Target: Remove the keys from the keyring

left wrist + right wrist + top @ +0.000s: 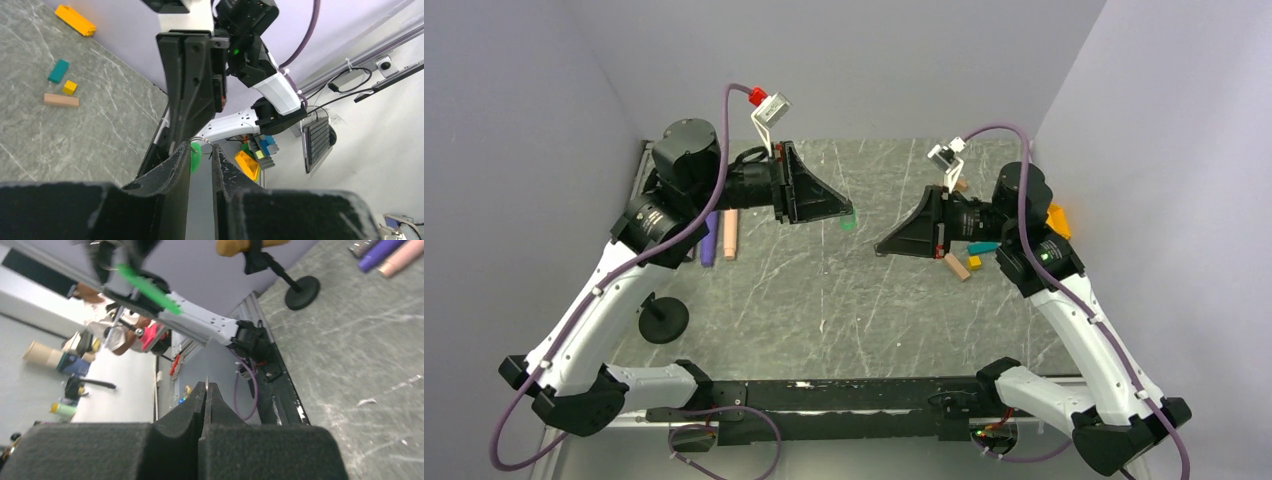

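Observation:
My left gripper (844, 212) is raised over the middle of the table, and its jaws stand nearly together on the keyring (202, 142), a thin silvery wire loop spanning its fingertips. The green key tag (195, 156) hangs on the loop against the left finger. It shows as a green spot in the top view (848, 222) and as a green strip in the right wrist view (147, 286). My right gripper (880, 247) faces the left one a short way off. It is shut, with a thin silvery sliver (206, 384) pinched between its fingertips.
A black round-based stand (664, 320) is at the near left. Purple (709, 238) and pink (730, 233) markers lie under the left arm. Teal (984, 247), tan (956, 266), yellow (974, 262) and orange (1058, 218) blocks lie by the right arm. Walls enclose three sides.

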`<control>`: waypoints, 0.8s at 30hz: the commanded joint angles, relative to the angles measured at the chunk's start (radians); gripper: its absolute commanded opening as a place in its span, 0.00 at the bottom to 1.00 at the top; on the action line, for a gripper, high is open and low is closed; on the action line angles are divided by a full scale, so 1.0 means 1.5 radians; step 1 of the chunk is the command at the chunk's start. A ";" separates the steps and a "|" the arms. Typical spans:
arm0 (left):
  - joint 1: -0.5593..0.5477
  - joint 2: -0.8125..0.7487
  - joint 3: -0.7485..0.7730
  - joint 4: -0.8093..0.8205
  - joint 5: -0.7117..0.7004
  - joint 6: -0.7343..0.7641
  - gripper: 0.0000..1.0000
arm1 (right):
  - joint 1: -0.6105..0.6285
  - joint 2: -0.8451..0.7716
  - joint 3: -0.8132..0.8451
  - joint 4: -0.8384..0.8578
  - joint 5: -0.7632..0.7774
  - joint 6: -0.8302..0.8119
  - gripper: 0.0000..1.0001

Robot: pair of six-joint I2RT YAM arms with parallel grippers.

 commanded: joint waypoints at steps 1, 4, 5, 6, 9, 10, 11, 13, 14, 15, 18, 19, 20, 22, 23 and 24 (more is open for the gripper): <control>0.000 -0.025 0.032 -0.039 -0.025 0.054 0.00 | 0.002 0.018 0.025 -0.154 0.108 -0.091 0.00; 0.000 -0.033 0.038 -0.062 -0.036 0.071 0.00 | 0.001 0.042 0.028 -0.212 0.165 -0.118 0.00; 0.000 -0.036 0.039 -0.068 -0.039 0.076 0.00 | 0.002 0.050 0.027 -0.224 0.175 -0.124 0.00; 0.000 -0.038 0.039 -0.074 -0.043 0.081 0.00 | 0.002 0.056 0.024 -0.232 0.186 -0.128 0.00; 0.001 -0.049 0.040 -0.096 -0.052 0.095 0.00 | 0.002 0.081 0.004 -0.261 0.252 -0.134 0.00; 0.000 -0.053 0.042 -0.104 -0.059 0.101 0.00 | 0.002 0.092 -0.004 -0.272 0.275 -0.137 0.00; 0.000 -0.058 0.044 -0.116 -0.067 0.112 0.00 | 0.002 0.109 -0.013 -0.282 0.301 -0.138 0.00; 0.000 -0.066 0.050 -0.144 -0.088 0.129 0.00 | 0.001 0.136 -0.035 -0.291 0.335 -0.136 0.00; 0.000 -0.070 0.054 -0.159 -0.099 0.139 0.00 | 0.002 0.148 -0.046 -0.286 0.338 -0.133 0.00; 0.001 -0.073 0.057 -0.174 -0.109 0.147 0.00 | 0.002 0.160 -0.060 -0.275 0.339 -0.129 0.00; 0.001 -0.085 0.062 -0.211 -0.134 0.166 0.00 | 0.001 0.192 -0.106 -0.215 0.325 -0.110 0.00; 0.000 -0.090 0.062 -0.221 -0.140 0.171 0.00 | 0.002 0.200 -0.121 -0.194 0.321 -0.101 0.00; 0.001 -0.094 0.061 -0.230 -0.146 0.175 0.00 | 0.002 0.212 -0.136 -0.174 0.319 -0.094 0.00; 0.000 -0.101 0.059 -0.245 -0.154 0.181 0.00 | 0.002 0.237 -0.152 -0.143 0.316 -0.088 0.00; 0.001 -0.103 0.060 -0.252 -0.157 0.184 0.00 | 0.002 0.251 -0.158 -0.128 0.315 -0.086 0.00; 0.000 -0.106 0.061 -0.262 -0.163 0.188 0.00 | 0.002 0.266 -0.164 -0.115 0.315 -0.083 0.00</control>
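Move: The bare table patch that the right gripper heads for, between it and the near edge, lies about 8 cm ahead, 2 cm to its right and some 35 cm below. The wood block is roughly 18 cm ahead and 22 cm right, the yellow cube 20 cm ahead and 27 cm right, both about 34 cm down; the green tag hangs some 5 cm left, 3 cm ahead, 5 cm up. From the left gripper that patch is about 5 cm ahead, 6 cm right, 43 cm down. Bring the right gripper, still shut on the small key, down about 26 cm towards the bare table, easing forward some 8 cm at first, then dropping nearly straight and faster; tip its left-pointing fingers down by about 40 degrees. Meanwhile draw the left gripper some 5 cm left, turning slightly counter-clockwise, and keep its hold on the keyring. ##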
